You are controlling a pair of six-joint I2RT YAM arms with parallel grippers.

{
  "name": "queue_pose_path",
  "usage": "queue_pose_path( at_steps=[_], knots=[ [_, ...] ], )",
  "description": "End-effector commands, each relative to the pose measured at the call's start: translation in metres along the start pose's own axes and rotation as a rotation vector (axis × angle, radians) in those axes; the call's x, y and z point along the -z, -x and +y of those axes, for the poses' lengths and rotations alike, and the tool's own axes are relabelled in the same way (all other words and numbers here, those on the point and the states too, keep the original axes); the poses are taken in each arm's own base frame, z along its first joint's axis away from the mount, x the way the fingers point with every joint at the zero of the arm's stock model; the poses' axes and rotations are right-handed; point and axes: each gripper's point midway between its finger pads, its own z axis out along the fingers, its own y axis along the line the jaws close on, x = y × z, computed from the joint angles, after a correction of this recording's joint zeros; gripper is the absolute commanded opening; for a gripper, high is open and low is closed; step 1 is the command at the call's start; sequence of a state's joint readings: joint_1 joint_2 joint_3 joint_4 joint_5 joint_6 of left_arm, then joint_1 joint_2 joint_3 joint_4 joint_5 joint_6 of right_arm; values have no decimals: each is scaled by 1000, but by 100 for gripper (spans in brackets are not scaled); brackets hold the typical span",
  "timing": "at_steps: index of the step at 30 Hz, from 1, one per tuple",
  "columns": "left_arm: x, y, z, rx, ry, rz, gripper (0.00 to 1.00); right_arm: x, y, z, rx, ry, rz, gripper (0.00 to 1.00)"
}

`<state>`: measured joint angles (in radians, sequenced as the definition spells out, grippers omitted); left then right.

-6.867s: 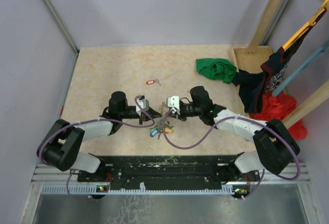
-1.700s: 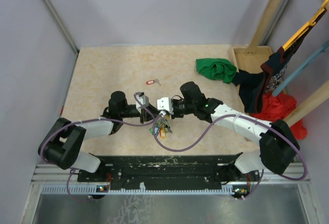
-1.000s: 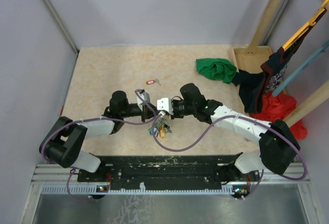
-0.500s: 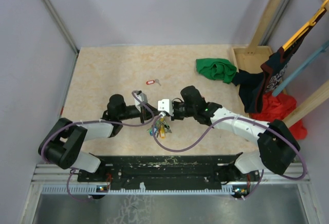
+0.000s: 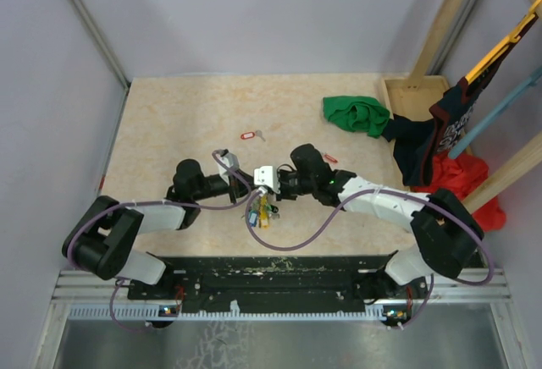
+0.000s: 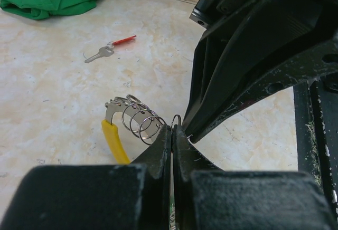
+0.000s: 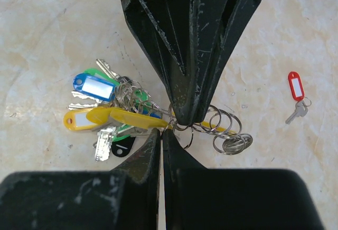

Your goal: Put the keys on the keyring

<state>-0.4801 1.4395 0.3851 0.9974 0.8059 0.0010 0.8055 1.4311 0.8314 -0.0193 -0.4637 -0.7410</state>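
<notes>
Both grippers meet tip to tip at mid-table, with the keyring (image 5: 261, 212) and its bunch below them. My left gripper (image 6: 172, 131) is shut on a thin wire loop of the keyring (image 6: 177, 118). The right gripper (image 7: 162, 133) is shut on the same thin ring, right beside the left fingers (image 7: 182, 82). Several silver keys (image 7: 105, 137) hang on the keyring with a blue tag (image 7: 94, 86), a yellow tag (image 7: 79, 118) and green and black ones. A yellow-sleeved piece (image 6: 113, 140) carries several small split rings (image 7: 227, 130). I cannot make out a loose key in either jaw.
A key with a red oblong tag (image 5: 248, 135) lies farther back on the table. A small red item (image 5: 329, 159) sits behind the right arm. A green cloth (image 5: 356, 113), dark and red garments (image 5: 440, 157) and a wooden tray (image 5: 413, 94) are at the back right.
Both grippers and the bunch have shifted slightly. Both jaws stayed shut.
</notes>
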Motion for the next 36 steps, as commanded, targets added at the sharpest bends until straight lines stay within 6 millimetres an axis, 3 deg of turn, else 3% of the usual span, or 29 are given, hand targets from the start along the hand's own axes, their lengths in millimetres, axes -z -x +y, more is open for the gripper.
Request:
queue_pose_path(
  at_steps=[1, 10, 16, 22, 36],
  knots=[
    [0, 36, 4, -97, 25, -114, 0, -12, 12, 12, 7, 46, -40, 0],
    [2, 34, 6, -109, 43, -112, 1, 16, 19, -14, 66, -105, 6, 0],
    [9, 34, 6, -149, 47, -100, 25, 25, 34, -22, 115, -93, 13, 0],
    [11, 28, -1, -182, 3, -66, 34, 21, 34, -23, 129, -61, 32, 0],
    [3, 11, -23, -147, -205, 7, 33, 22, 41, -28, 152, -66, 22, 0]
  ],
)
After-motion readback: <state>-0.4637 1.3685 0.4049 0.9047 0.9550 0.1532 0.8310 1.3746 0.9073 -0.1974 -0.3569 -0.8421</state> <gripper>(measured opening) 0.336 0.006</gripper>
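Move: The small ring is already at both sets of shut fingertips: about 1 cm to the left hand's right, and 1 cm to the right hand's left. From the left hand, the tagged key bunch hangs some 6 cm back, 2 cm right and 6 cm below. On the table about 12 cm below, the near red-tagged key lies roughly 14 cm straight ahead; the other red-tagged key is 8 cm ahead, 18 cm right. Left fingers open a third, rising 3 cm, then sink backward; the right, still pinching the ring, lifts 2 cm. ##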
